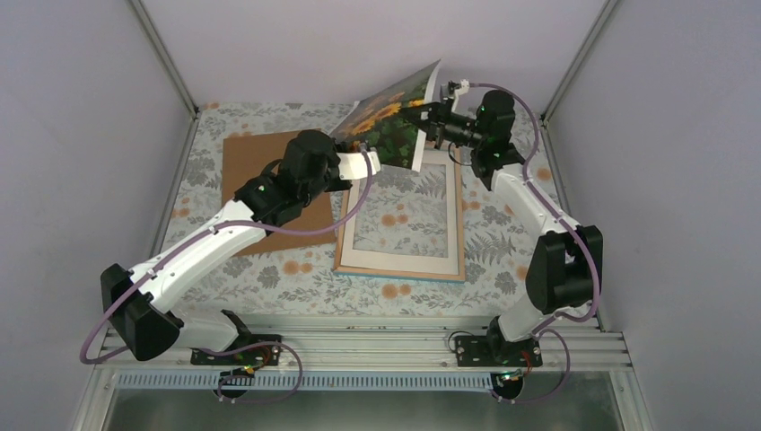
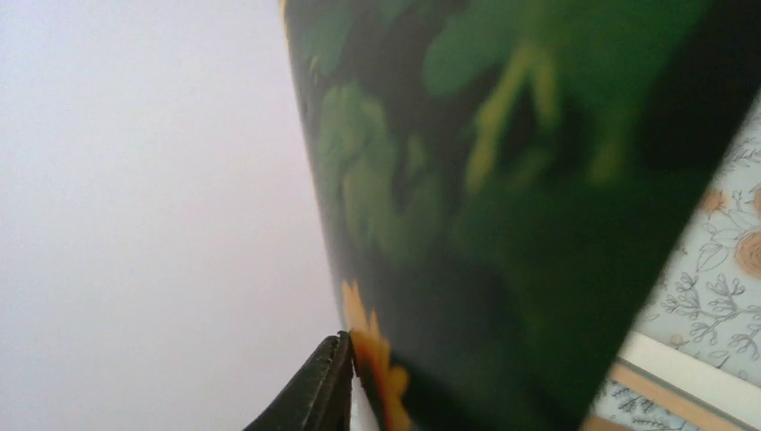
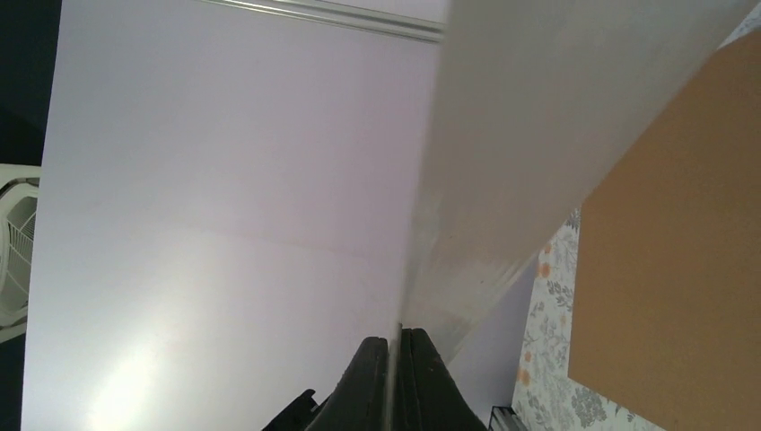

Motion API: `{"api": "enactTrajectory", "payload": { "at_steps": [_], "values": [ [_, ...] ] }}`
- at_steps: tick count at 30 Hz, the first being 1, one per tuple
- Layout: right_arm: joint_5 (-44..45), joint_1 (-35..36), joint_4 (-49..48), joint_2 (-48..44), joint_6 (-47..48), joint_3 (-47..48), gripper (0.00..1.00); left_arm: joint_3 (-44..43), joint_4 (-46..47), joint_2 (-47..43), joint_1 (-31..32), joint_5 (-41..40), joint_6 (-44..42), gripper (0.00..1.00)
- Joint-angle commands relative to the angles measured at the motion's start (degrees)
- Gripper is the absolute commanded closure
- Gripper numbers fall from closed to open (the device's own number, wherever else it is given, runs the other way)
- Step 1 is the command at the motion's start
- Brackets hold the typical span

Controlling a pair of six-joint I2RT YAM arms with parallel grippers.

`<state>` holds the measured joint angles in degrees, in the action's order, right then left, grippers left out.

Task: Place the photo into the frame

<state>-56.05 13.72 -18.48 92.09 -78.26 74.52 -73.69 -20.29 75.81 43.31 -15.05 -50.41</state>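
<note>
The photo (image 1: 395,112), sunflowers on dark green, hangs tilted in the air above the far end of the frame (image 1: 462,229). My right gripper (image 1: 429,115) is shut on its right edge; in the right wrist view the two fingers (image 3: 395,346) pinch the sheet, whose white back (image 3: 538,135) fills the upper right. My left gripper (image 1: 375,162) is at the photo's lower left edge. Its wrist view shows the blurred print (image 2: 520,180) close up and one black finger (image 2: 323,386) against the edge; the other finger is hidden. The frame lies flat, pale wood side up.
A white border sheet (image 1: 404,262) lies inside the frame, with the floral tablecloth (image 1: 296,274) showing through its opening. The brown backing board (image 1: 247,166) lies flat to the left under my left arm, seen also as the board (image 3: 673,224). Grey walls enclose three sides.
</note>
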Motion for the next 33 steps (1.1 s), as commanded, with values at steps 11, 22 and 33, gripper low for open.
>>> {"api": "enactTrajectory", "payload": {
  "at_steps": [11, 22, 33],
  "values": [
    [-3.93, -9.32, 32.98, -5.83, 47.56, 5.85, 0.34, -12.86, -17.62, -0.58, -6.01, 16.98, 8.79, 0.98],
    [0.90, -14.18, 49.44, -25.65, 95.58, 4.26, 0.00, -22.72, -33.08, 1.21, -11.42, 34.17, 8.55, 0.98],
    [2.85, -6.10, 68.72, -26.05, 119.77, 9.47, 0.00, -26.84, -37.83, 1.28, -11.49, 39.97, 9.16, 0.98]
  ]
}}
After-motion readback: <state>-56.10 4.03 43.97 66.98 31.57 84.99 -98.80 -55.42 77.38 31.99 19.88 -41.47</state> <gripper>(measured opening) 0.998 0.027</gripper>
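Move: Both hands are at the sunflower photo, raised over the table. Its middle lies about 9 cm to the right of the left hand, 5 cm ahead and slightly above; from the right hand, which still pinches its right edge, about 6 cm to the left and 1 cm back. The frame lies under the right hand, some 36 cm down, and 16 cm to the right and 5 cm ahead of the left hand; the brown board lies about 21 cm to the left hand's left and 11 cm ahead. Taking the photo over, the left fingers shut fully on its left side, then lift it about 5 cm and draw it back 6 cm, tipping down some 25 degrees and turning slightly clockwise. The right fingers let go and open wide; that hand swings right about 10 cm, then back 13 cm and up, rolling nearly a quarter turn about its finger line. ##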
